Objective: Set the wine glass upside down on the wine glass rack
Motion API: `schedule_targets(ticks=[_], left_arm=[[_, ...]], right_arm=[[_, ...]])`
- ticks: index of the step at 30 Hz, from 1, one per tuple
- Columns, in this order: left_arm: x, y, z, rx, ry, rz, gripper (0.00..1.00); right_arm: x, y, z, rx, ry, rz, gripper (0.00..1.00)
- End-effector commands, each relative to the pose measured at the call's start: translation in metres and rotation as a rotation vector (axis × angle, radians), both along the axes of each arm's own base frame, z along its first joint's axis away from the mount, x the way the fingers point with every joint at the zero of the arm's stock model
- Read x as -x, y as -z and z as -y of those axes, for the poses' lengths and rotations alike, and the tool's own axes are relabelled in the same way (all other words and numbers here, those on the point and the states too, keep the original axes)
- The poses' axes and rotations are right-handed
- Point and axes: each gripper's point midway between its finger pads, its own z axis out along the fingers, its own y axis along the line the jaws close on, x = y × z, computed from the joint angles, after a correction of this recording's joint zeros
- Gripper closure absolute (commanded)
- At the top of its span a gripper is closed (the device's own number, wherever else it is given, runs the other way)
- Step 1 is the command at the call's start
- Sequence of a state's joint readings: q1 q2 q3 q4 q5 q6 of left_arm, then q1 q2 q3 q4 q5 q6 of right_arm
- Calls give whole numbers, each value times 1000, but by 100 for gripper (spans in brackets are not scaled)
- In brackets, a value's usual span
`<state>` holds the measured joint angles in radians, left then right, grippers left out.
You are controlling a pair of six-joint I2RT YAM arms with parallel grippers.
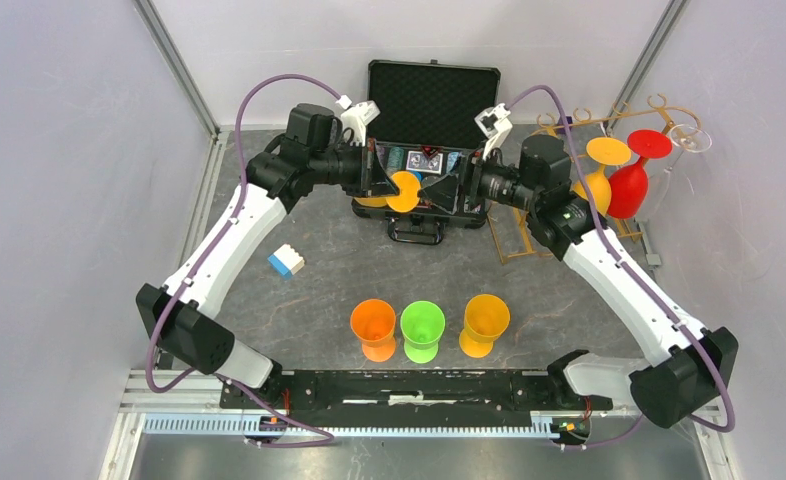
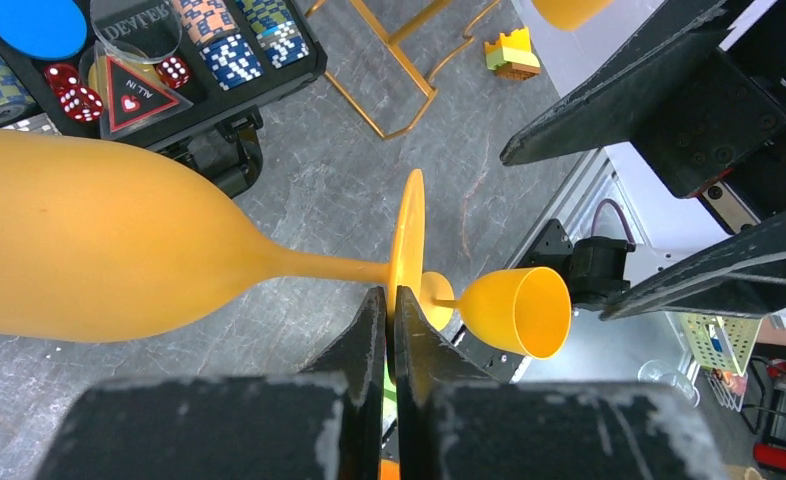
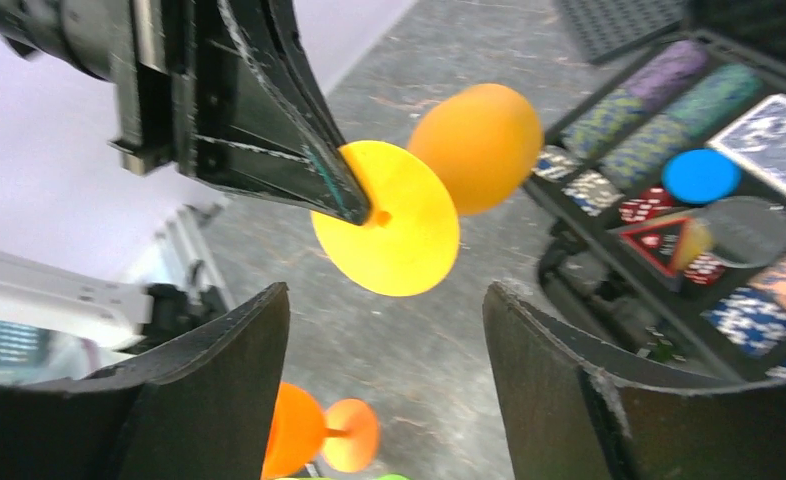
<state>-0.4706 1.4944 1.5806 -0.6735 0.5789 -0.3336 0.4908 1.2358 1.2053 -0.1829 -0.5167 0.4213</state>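
Observation:
A yellow-orange wine glass (image 1: 403,190) is held tilted in the air, foot up, in front of the poker case. My left gripper (image 2: 390,300) is shut on the rim of its foot disc (image 2: 407,250), and its bowl (image 2: 79,240) points down to the left. Facing it, my right gripper (image 3: 384,295) is open, just short of the foot disc (image 3: 399,235) and not touching it. The gold wire wine glass rack (image 1: 497,240) stands at the back right, behind the right arm. On it hang a yellow glass (image 1: 599,170), a red glass (image 1: 634,180) and a clear glass (image 1: 684,140), all upside down.
The open black poker chip case (image 1: 434,100) sits at the back centre. An orange glass (image 1: 374,325), a green glass (image 1: 421,328) and a yellow glass (image 1: 484,322) stand in a row near the arm bases. A blue and white block (image 1: 287,262) lies to the left.

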Motion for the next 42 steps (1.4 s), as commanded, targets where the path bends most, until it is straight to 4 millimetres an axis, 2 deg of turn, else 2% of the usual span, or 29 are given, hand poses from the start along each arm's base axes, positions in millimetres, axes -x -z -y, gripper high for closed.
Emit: schedule_targets(ticks=[1, 11, 15, 18, 27, 30, 33, 35, 38, 42], left_arm=[[5, -36, 1, 77, 28, 105, 98], [14, -50, 5, 122, 84, 125, 98], [16, -53, 6, 131, 91, 129, 98], [17, -55, 9, 151, 102, 121, 98], [18, -60, 17, 212, 127, 96, 98], [19, -58, 18, 216, 130, 89, 97], [19, -57, 18, 216, 131, 89, 95], [19, -56, 18, 215, 130, 87, 93], [18, -54, 17, 212, 124, 86, 86], [17, -52, 15, 200, 113, 88, 63]], right_arm=[[16, -41, -14, -229, -141, -60, 30], [-5, -10, -8, -227, -93, -146, 36], [-11, -4, -5, -226, -74, -159, 36], [-8, -5, -10, -260, -110, -174, 39], [8, -23, -17, -412, -216, -167, 62], [9, -22, -17, -411, -221, -170, 74], [9, -24, -17, -413, -226, -166, 92], [10, -25, -18, -412, -232, -167, 100], [9, -26, -18, -413, -234, -169, 100], [11, -25, -18, -408, -234, -171, 100]])
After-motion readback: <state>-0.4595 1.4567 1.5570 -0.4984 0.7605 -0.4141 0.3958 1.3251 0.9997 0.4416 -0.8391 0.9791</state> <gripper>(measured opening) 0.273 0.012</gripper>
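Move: The yellow wine glass is already held by its foot in the left fingers, the foot's middle about 3 cm to that hand's right, 1 cm ahead and 1 cm below. From the open right hand, that foot's middle lies some 6 cm left, 2 cm ahead and 3 cm lower. Well below the right hand, the poker case is about 15 cm ahead and 1 cm left, and the green glass about 16 cm back and 2 cm left. The left hand lifts the wine glass about 5 cm, easing slightly right and back and tilting a little so the foot comes up to the waiting right hand, and at the end its fingers start to open. The right hand bobs up and down a couple of centimetres, then creeps left to end about 1.5 cm nearer and 1 cm higher, rolling and tipping some 30 degrees so its fingers point less downward, and shuts from three-quarters open to pinch the foot's free edge across from the left fingers. ##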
